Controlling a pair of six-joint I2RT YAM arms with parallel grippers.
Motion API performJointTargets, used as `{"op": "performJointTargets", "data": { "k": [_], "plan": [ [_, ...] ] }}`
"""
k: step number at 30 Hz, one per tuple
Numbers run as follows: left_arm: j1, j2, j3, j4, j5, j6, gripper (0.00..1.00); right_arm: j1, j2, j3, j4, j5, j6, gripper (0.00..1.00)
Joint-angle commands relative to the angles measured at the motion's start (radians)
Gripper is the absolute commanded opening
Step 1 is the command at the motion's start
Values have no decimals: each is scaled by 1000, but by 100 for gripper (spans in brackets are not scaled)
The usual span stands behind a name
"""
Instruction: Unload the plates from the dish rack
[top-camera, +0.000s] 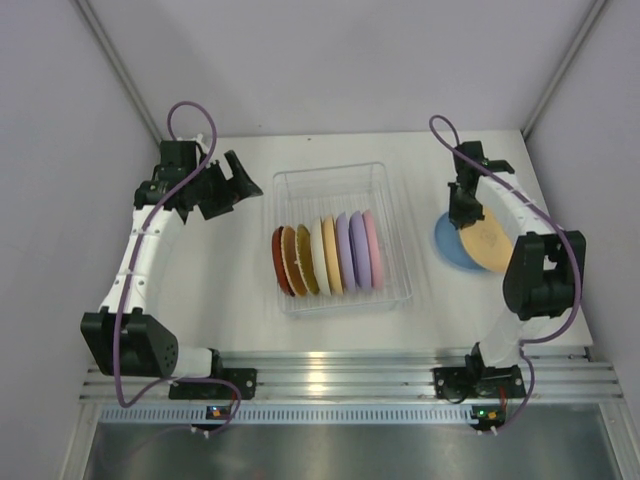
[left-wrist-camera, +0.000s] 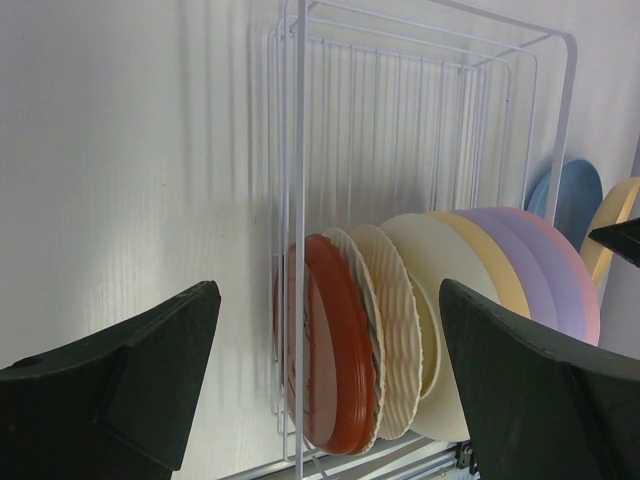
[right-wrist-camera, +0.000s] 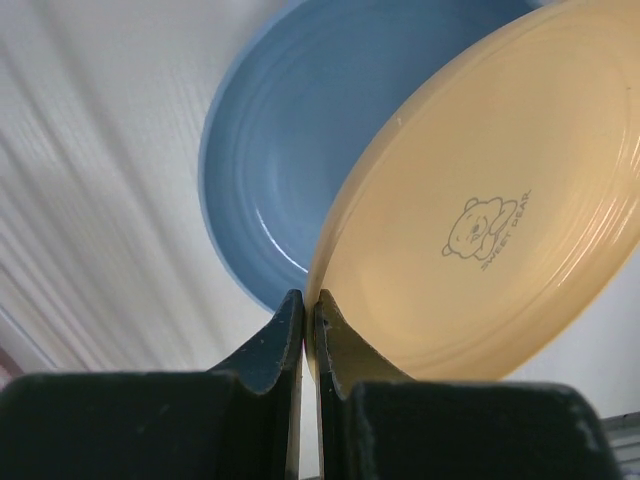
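The clear dish rack (top-camera: 390, 215) sits mid-table with several plates standing on edge in a row, from a red plate (top-camera: 279, 262) on the left to a pink plate (top-camera: 373, 248) on the right. My left gripper (top-camera: 245, 180) is open and empty, left of and behind the rack. In the left wrist view (left-wrist-camera: 330, 385) it faces the red plate (left-wrist-camera: 335, 345). My right gripper (top-camera: 463, 215) is shut on the rim of a pale orange plate (right-wrist-camera: 480, 200). It holds the plate tilted over a blue plate (top-camera: 447, 245) lying on the table right of the rack.
The rack's back half (top-camera: 330, 190) holds no plates. Grey walls close in the table on the left, back and right. A metal rail (top-camera: 350, 365) with both arm bases runs along the near edge. The right arm's elbow (top-camera: 540, 275) stands beside the blue plate.
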Motion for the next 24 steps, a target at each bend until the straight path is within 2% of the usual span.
{"op": "performJointTargets", "data": {
  "k": [1,6,17,19,22,23,24],
  "plan": [
    [0,-2,30,16,14,11,96,52,-36,113,15,19,-23,0],
    [-2,2,24,23,28,5,96,81,22,204,-66,77,-39,0],
    [0,-9,11,22,11,17,96,120,62,176,-76,109,-29,0],
    [0,-9,13,23,13,17,96,121,64,171,-77,91,-29,2],
    [0,-9,11,23,13,17,96,133,53,179,-85,86,-26,21],
    [0,-9,11,23,14,16,96,138,49,188,-91,83,-23,37],
    [0,-9,11,23,14,17,96,143,35,214,-105,67,-21,42]
  ]
}}
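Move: The right hand holds the yellow plate, tilted, by its left rim; that plate's middle hangs about 7 cm to the hand's right, level fore and aft, some 4 cm lower. The blue plate it is to lie on is roughly 3 cm ahead, 3 cm right and 6 cm below. The pink plate in the rack stands about 20 cm left and 6 cm back, at hand height. From the idle left hand the blue plate is some 48 cm right, 3 cm ahead and 20 cm below. Still pinching the yellow plate's left rim, the right hand first lifts about 5 cm while shifting some 3 cm forward and 3 cm left, drawing the plate over the blue one. It then eases down about 2.5 cm, and at the end the fingers part to roughly a third open, letting go of the rim. ##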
